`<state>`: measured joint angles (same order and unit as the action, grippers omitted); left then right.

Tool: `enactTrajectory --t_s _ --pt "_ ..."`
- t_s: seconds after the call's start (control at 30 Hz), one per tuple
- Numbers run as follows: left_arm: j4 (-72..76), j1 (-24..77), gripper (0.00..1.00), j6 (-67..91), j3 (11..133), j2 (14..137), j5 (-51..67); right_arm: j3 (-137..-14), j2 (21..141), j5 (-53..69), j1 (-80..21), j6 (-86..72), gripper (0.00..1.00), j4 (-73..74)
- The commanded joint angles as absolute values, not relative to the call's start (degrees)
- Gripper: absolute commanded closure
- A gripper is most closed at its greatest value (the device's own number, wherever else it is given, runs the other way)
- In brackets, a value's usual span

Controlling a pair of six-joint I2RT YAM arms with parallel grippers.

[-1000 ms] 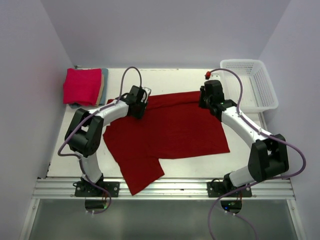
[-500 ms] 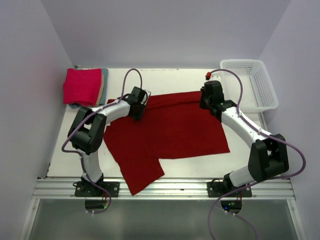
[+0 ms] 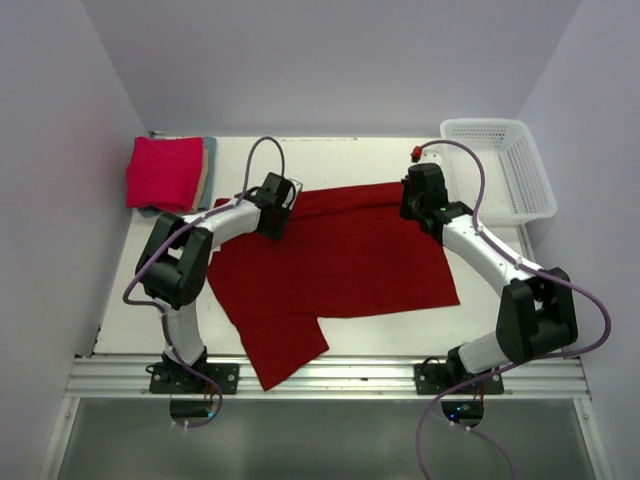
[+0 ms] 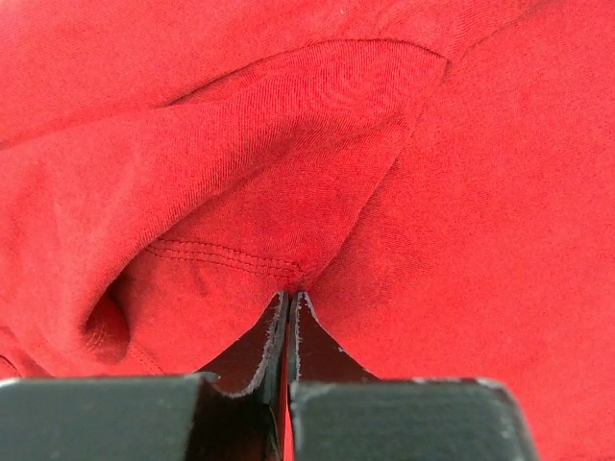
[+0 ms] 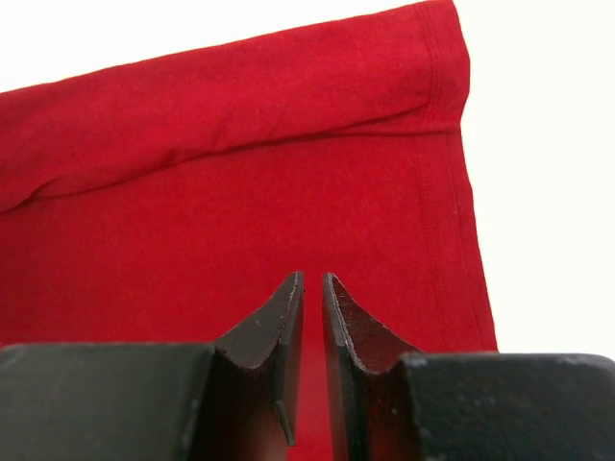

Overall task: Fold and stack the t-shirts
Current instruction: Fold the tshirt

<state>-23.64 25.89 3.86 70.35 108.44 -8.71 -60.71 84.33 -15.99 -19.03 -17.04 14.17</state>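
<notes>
A dark crimson t-shirt lies spread flat across the table's middle, one sleeve hanging toward the front edge. My left gripper is at its far left corner, shut on a puckered fold of the cloth beside a stitched hem; its tips meet with red fabric between them. At the shirt's far right corner, my right gripper points down over the flat cloth, near the hemmed edge. Its jaws stand a narrow slit apart, and the cloth under them is smooth. A folded pinkish-red t-shirt rests on a blue-grey one at the far left.
A white plastic mesh basket stands at the far right corner, just right of my right arm. Purple cables loop above both arms. The aluminium rail holding the arm bases runs along the near edge.
My left gripper's jaws have closed onto the shirt's fold. The right gripper's jaws have narrowed. Both arms have shifted only slightly.
</notes>
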Motion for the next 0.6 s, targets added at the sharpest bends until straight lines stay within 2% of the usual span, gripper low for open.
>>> enactTrajectory --t_s 0.0,0.27,0.57 --pt "-25.31 25.93 1.00 4.13 73.82 105.74 -8.53 -60.38 82.71 -17.75 -19.25 -17.49 0.83 12.31" --pt "-32.16 27.51 1.00 7.55 77.25 99.76 -9.67 -60.38 82.53 -17.84 -19.16 -17.49 0.83 12.57" --pt "-36.21 30.67 1.00 10.81 74.80 96.07 -6.51 -60.47 81.56 -17.93 -19.16 -17.31 0.83 12.92"
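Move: The left hand is already shut on the t-shirt's sleeve seam, right at its fingertips. The t-shirt's far edge lies about 10 cm straight ahead, and the folded stack some 14 cm ahead and 21 cm to the left. From the idle right hand, the pinched seam lies roughly 24 cm left, about level fore and aft, and some 13 cm below. The left hand keeps its pinch on the seam and lifts about 8 cm, easing rightward near the end. ##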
